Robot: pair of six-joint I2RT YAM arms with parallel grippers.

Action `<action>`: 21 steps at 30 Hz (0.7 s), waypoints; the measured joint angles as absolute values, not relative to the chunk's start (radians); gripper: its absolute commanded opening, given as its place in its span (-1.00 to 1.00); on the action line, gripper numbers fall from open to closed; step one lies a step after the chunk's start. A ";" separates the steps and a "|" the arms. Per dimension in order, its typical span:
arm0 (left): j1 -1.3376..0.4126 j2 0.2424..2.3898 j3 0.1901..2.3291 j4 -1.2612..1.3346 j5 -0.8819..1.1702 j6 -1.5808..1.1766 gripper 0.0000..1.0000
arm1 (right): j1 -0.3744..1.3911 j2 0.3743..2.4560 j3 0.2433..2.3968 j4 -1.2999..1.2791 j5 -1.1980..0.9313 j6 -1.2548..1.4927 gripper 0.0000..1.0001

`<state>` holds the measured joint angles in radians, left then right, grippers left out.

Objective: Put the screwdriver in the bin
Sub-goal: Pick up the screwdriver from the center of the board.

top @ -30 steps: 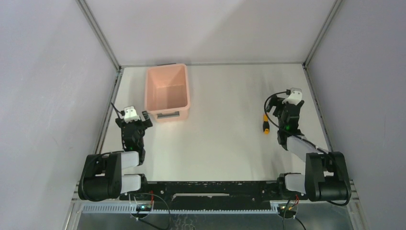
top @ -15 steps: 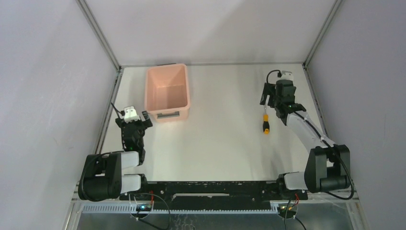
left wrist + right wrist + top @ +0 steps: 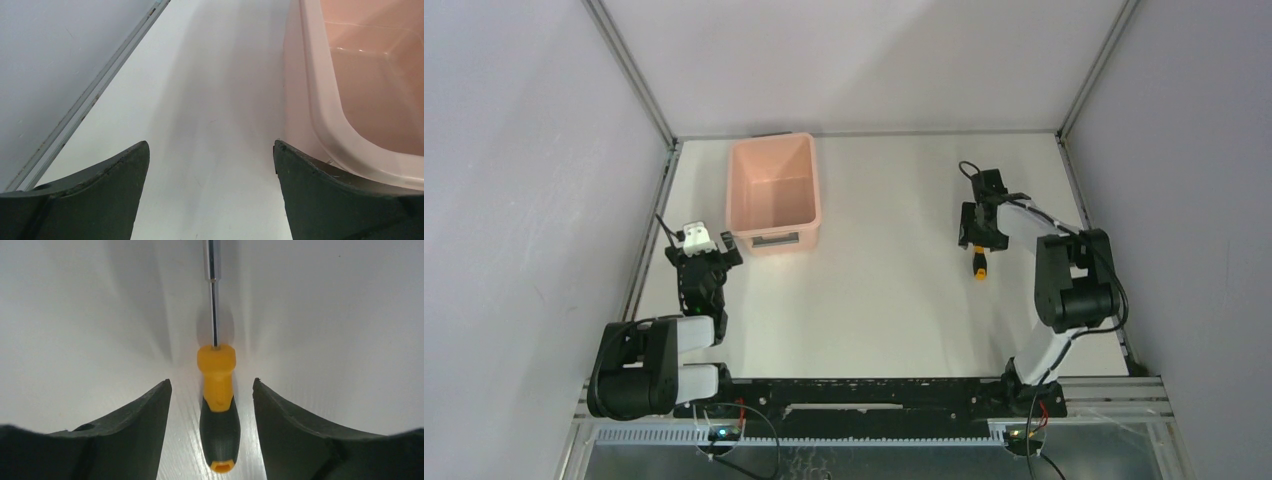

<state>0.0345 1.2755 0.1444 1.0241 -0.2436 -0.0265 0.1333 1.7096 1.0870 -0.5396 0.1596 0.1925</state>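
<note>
The screwdriver (image 3: 980,264) lies on the white table at the right, orange-and-black handle with a thin shaft. In the right wrist view its handle (image 3: 218,405) lies between my right gripper's (image 3: 211,382) fingers, a gap showing on each side, the shaft running away from the camera. My right gripper (image 3: 976,240) stands over it, open and straddling the handle. The salmon-pink bin (image 3: 815,195) stands at the far left, nothing showing inside. My left gripper (image 3: 709,258) rests open just near the bin's front left corner, the bin's rim (image 3: 320,100) to its right.
Grey enclosure walls close in the table on the left, right and back. A metal rail (image 3: 90,100) runs along the table's left edge beside my left gripper. Bare white table lies between the bin and the screwdriver.
My right arm has reached outward and its gripper has come down over the screwdriver, with its jaws narrowing around the handle. The left arm, bin and screwdriver have stayed put.
</note>
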 measured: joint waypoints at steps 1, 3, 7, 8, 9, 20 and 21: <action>0.035 1.275 0.144 1.024 -0.244 -0.027 0.97 | 0.133 1.734 1.099 -0.549 0.163 0.193 0.29; 0.035 1.275 0.144 1.024 -0.244 -0.027 0.97 | 0.132 1.773 1.122 -0.562 0.168 0.194 0.17; 0.035 1.275 0.144 1.024 -0.244 -0.027 0.97 | 0.128 1.820 1.151 -0.572 0.174 0.197 -0.02; 0.035 1.275 0.144 1.024 -0.244 -0.027 0.97 | 0.125 1.822 1.155 -0.574 0.173 0.197 -0.07; 0.035 1.275 0.144 1.024 -0.244 -0.027 0.97 | 0.122 1.822 1.155 -0.573 0.173 0.197 -0.12; 0.035 1.275 0.144 1.024 -0.244 -0.027 0.97 | 0.084 1.841 1.174 -0.571 0.137 0.204 -0.49; 0.035 1.275 0.144 1.024 -0.244 -0.027 0.97 | 0.082 1.842 1.176 -0.570 0.134 0.203 -0.55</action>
<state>0.0345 1.2755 0.1444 1.0241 -0.2436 -0.0265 0.0818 1.8423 1.1755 -0.5705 0.1341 0.2031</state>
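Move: The screwdriver lies almost under the right hand's open fingers, pointing forward. Its middle, by the yellow collar, is about 2 cm ahead of the hand, 1 cm to its right and 2 cm below. Nothing else stands near it on the board. From the idle left hand the screwdriver lies some 63 cm to the right, about 2 cm farther out and 9 cm lower. Down first, about 2 cm, the right hand sets its steeply downward-pointing fingers either side of the screwdriver. Staying at that height, it eases roughly 1 cm to the right and 1 cm forward while the fingers close to about half their starting gap, pinching the yellow collar at the front of the handle from left and right. ##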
